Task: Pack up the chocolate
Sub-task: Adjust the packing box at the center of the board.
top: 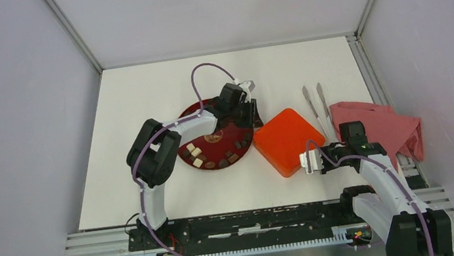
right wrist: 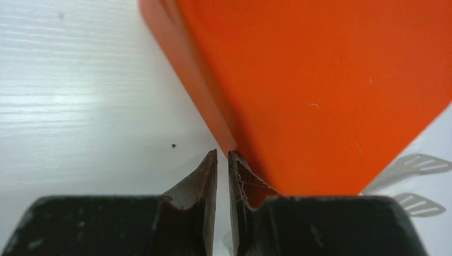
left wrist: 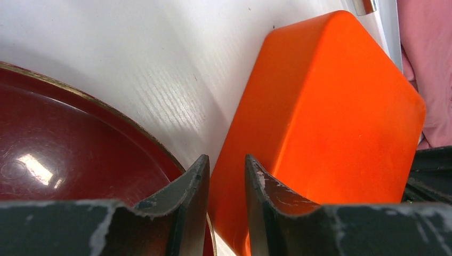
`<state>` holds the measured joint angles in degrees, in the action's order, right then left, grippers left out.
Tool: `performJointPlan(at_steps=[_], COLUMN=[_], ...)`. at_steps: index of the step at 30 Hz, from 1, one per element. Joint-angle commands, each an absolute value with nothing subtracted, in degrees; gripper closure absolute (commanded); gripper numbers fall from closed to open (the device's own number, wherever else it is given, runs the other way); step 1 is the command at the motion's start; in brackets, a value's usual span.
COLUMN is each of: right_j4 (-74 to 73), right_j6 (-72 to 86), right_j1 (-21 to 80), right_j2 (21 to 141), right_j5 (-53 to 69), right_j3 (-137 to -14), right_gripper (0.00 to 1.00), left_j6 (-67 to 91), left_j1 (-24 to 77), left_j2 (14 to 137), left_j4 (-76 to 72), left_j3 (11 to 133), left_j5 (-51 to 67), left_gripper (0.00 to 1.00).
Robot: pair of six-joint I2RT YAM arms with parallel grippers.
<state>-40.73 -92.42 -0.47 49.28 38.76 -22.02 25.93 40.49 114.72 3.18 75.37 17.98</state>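
Note:
Several small dark, tan and cream pieces of chocolate [top: 196, 153] lie on the near half of a round red plate [top: 222, 150]. Right of it sits a square orange box [top: 284, 140], its lid on. My left gripper [top: 248, 117] is at the box's left corner, beside the plate rim. In the left wrist view its jaws [left wrist: 226, 158] stand narrow, straddling the box [left wrist: 330, 106] wall, with the plate [left wrist: 64, 149] to the left. My right gripper [top: 308, 162] is at the box's near right edge. Its tips [right wrist: 223, 152] meet the box [right wrist: 320, 90] corner, with only a thin slit between them.
Two metal tongs [top: 316, 108] lie just right of the box, and a crumpled pink cloth [top: 383, 127] is beyond them at the table's right edge. White enclosure walls ring the table. The tong ends [right wrist: 410, 165] show past the box in the right wrist view.

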Motion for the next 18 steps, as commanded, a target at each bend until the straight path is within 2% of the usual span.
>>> performJointPlan(at_steps=[1,10,18], right_j4=[-28.01,-20.92,-23.55], right_j6=[-83.25,-74.50,-71.55], right_j1=[-0.26,-0.26,-0.63], right_j2=[50.01,56.01,54.75], right_j5=[38.04,39.40,32.71], right_j3=[-24.44,-27.79,-29.14], right_gripper=[0.82,0.82,0.79], left_j6=[27.78,30.89,32.16], left_j1=[42.23,45.26,45.97], left_j2=[112.62,105.94,103.42], left_j4=[4.40,3.71,6.15], left_j3=[74.99,69.03,67.98], left_j5=[18.64,14.24,7.44], left_gripper=[0.63,0.63,0.62])
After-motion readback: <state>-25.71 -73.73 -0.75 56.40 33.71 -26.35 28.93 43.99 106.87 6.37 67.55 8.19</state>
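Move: The packing box, lid on, sits cornerwise between the hands: its middle is about 9 cm to the right of the left hand and 7 cm back, 3 cm lower; from the right hand it is some 9 cm left, 7 cm ahead and slightly lower. The plate's middle is about 15 cm left of the left hand, 1 cm back. The tongs lie roughly 14 cm ahead of the right hand and 3 cm right, the pink cloth 22 cm right of it and 7 cm ahead. The box's near right side is pushed forward by the nearly shut right fingers, which travel about 6 cm forward, rising some 2 cm late on, while that wrist turns about 15 degrees clockwise. Against its left side the left hand, its gap unchanged, draws back about 3 cm and goes left between box and plate. ##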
